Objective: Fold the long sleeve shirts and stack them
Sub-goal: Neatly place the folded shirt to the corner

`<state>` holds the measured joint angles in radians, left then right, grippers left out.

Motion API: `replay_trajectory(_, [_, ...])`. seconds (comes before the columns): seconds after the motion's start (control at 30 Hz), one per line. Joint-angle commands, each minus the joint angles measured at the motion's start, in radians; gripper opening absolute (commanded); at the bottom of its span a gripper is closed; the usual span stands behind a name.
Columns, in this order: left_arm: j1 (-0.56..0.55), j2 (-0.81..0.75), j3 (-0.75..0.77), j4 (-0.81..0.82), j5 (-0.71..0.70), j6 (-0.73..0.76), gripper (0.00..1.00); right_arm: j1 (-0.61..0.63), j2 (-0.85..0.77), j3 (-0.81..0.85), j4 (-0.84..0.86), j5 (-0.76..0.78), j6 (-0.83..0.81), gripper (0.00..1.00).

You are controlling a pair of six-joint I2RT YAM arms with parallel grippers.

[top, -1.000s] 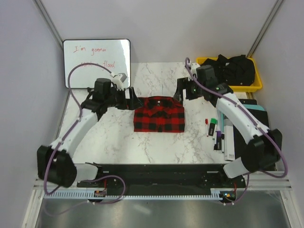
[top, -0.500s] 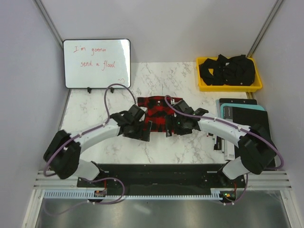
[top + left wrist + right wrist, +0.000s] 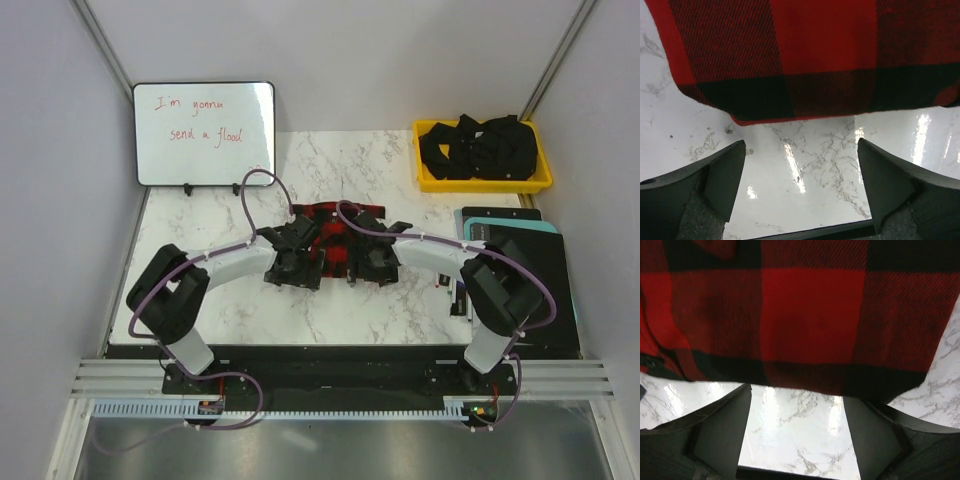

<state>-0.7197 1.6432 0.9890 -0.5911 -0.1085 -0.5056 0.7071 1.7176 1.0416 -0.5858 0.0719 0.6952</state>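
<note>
A folded red-and-black check long sleeve shirt lies flat on the marble table, at mid-table. Both arms reach in over its near hem. My left gripper is open; in the left wrist view its fingers stand wide apart over bare marble, just short of the shirt's hem. My right gripper is open too. In the right wrist view its fingertips flank bare marble, and the shirt's hem reaches about level with them. Neither gripper holds cloth.
A whiteboard with red writing stands at the back left. At the back right, a yellow bin holds black garments. Dark notebooks lie along the right edge, with markers beside them partly hidden by the right arm.
Both arms have swung from the shirt's far edge back over it and come down at its near hem. The shirt has stayed where it was.
</note>
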Motion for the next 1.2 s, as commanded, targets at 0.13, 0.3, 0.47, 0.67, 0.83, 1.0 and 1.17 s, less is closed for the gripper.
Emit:
replay_trajectory(0.13, [0.04, 0.112, 0.068, 0.172, -0.076, 0.001, 0.99, -0.066, 0.123, 0.1, 0.032, 0.101, 0.06, 0.8])
replay_trajectory(0.3, [0.101, 0.226, 0.209, 0.275, -0.079, 0.073, 0.99, -0.159, 0.243, 0.208, 0.092, 0.15, -0.003, 0.8])
replay_trajectory(0.47, [0.17, 0.414, 0.413, 0.284, -0.042, 0.145, 0.99, -0.235, 0.326, 0.311, 0.145, 0.146, -0.048, 0.8])
replay_trajectory(0.67, [0.246, 0.601, 0.725, 0.248, 0.098, 0.263, 0.99, -0.294, 0.456, 0.507, 0.179, 0.128, -0.094, 0.8])
replay_trajectory(0.83, [0.272, 0.717, 0.89, 0.189, 0.121, 0.277, 0.99, -0.327, 0.586, 0.699, 0.191, 0.127, -0.144, 0.79])
replay_trajectory(1.0, [0.299, 0.788, 0.968, 0.186, 0.124, 0.268, 0.99, -0.339, 0.64, 0.768, 0.213, 0.138, -0.163, 0.79])
replay_trajectory(1.17, [0.301, 0.765, 0.988, 0.183, 0.136, 0.26, 0.99, -0.344, 0.599, 0.767, 0.215, 0.097, -0.175, 0.81])
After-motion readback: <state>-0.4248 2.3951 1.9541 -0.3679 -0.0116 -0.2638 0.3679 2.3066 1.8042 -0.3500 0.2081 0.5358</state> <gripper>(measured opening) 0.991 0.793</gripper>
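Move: The folded shirt's middle lies about 13 cm ahead and 13 cm right of the left hand, and some 13 cm ahead and 12 cm left of the right, at about fingertip height. Off the left hand, the whiteboard's middle stands about 38 cm ahead, 28 cm left and 12 cm higher. The yellow bin is roughly 38 cm ahead and 36 cm right of the right hand, some 4 cm up. Both open hands push the folded shirt's near edge forward some 30 cm, towards the table's far edge. ##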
